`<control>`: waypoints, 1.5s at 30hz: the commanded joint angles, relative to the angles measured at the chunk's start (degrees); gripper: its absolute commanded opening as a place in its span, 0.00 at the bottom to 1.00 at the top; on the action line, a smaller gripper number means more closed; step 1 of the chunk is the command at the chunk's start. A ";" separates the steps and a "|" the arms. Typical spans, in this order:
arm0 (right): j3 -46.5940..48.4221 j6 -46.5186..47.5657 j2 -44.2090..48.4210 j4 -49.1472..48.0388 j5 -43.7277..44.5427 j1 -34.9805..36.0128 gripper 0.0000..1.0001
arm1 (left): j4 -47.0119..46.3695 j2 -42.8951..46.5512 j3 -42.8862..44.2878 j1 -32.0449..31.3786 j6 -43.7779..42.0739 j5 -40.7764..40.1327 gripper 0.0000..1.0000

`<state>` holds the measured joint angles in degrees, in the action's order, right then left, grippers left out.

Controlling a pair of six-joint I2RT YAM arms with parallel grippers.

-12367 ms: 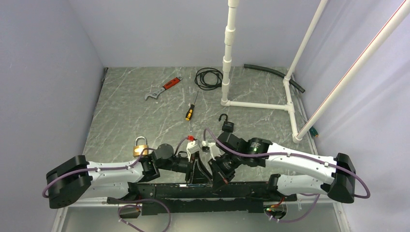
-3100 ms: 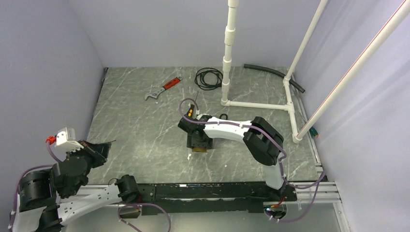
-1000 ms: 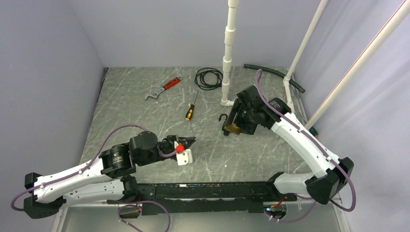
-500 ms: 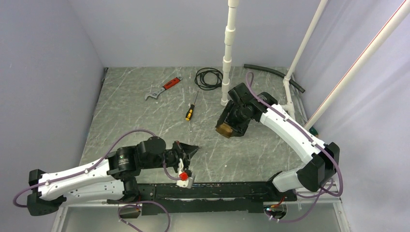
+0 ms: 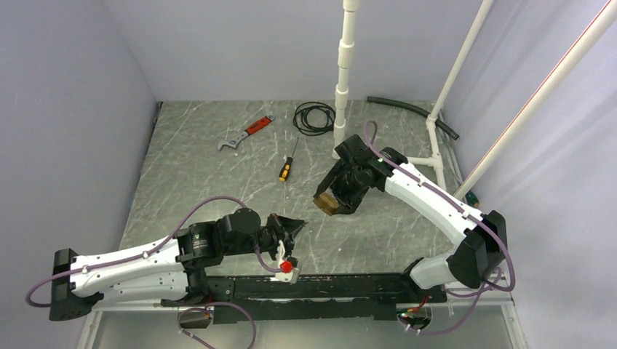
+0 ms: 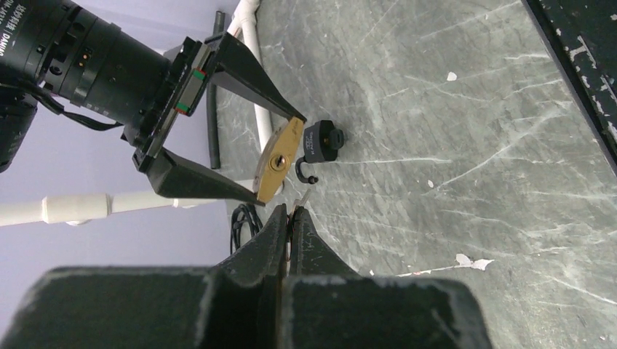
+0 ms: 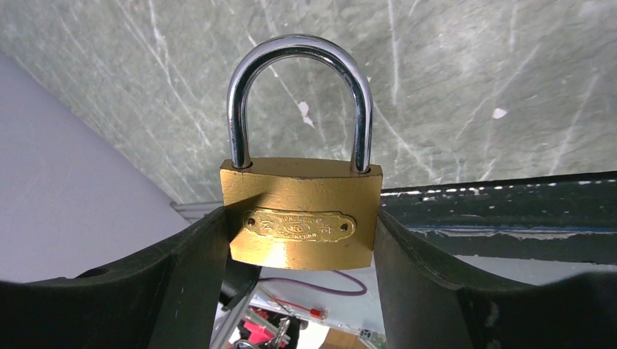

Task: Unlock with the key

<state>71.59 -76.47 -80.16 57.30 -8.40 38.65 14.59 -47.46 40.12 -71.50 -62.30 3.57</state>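
Observation:
A brass padlock (image 5: 327, 202) with its chrome shackle (image 7: 298, 102) closed hangs above the table, and my right gripper (image 5: 336, 198) is shut on its two sides. The right wrist view shows the lock body (image 7: 302, 218) squeezed between both fingers. My left gripper (image 5: 298, 224) is shut on the key, whose silver tip (image 6: 308, 196) pokes out past the fingertips (image 6: 280, 218). That tip points toward the lock's underside and keyhole (image 6: 276, 161), a short gap away. A red and white camera mount hangs under the left gripper.
A black padlock (image 6: 320, 142) with an open shackle lies on the table beyond the brass one. Farther back are a red-handled wrench (image 5: 246, 132), a screwdriver (image 5: 288, 166), a black cable coil (image 5: 313, 118), a white pipe frame (image 5: 342, 94) and a black hose (image 5: 411, 109).
My right gripper has carried the brass padlock left and nearer, toward the left arm. My left gripper has slid right and rolled over, so the camera mount now hangs below it.

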 commanded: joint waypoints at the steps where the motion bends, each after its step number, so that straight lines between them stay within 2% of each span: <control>1: 1.02 -2.97 -0.15 -6.45 -4.05 1.59 0.00 | -3.75 0.72 -0.47 -0.44 0.03 0.52 0.00; 15: -1.36 -5.21 -3.20 -11.95 -7.50 4.66 0.00 | -5.18 1.88 -3.59 -0.70 -0.91 -1.76 0.00; 28: -2.93 -7.43 -3.99 -14.74 -9.95 5.20 0.00 | -10.18 -0.34 -6.61 -2.05 -4.77 -11.96 0.00; 45: -3.21 -7.44 -3.95 -15.89 -11.29 5.44 0.00 | -11.43 -2.04 -7.73 -2.06 -4.85 -11.76 0.00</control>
<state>67.70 -82.98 -85.19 45.52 -16.16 43.72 6.39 -49.45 32.99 -73.23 -66.67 -7.86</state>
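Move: Some 8 cm to the right, 6 cm ahead and 4 cm below the left hand, which holds the key, is the brass padlock gripped in the right hand, its keyhole facing the key. The key lies about 6 cm left, 5 cm back and 3 cm above the right hand. On the table, roughly 20 cm below the left hand, the black padlock lies 19 cm ahead and 13 cm right, the screwdriver about 27 cm ahead and 5 cm left. Carrying the brass padlock left towards the key, the right hand covers about 5.5 cm, sinking some 2 cm with a slight tilt, and slows almost to rest. The left hand, keeping its pinch on the key, first sinks, then eases forward too, about 3 cm down and 2.5 cm forward in all, turning roughly 10 degrees to line the key tip up with the keyhole. ##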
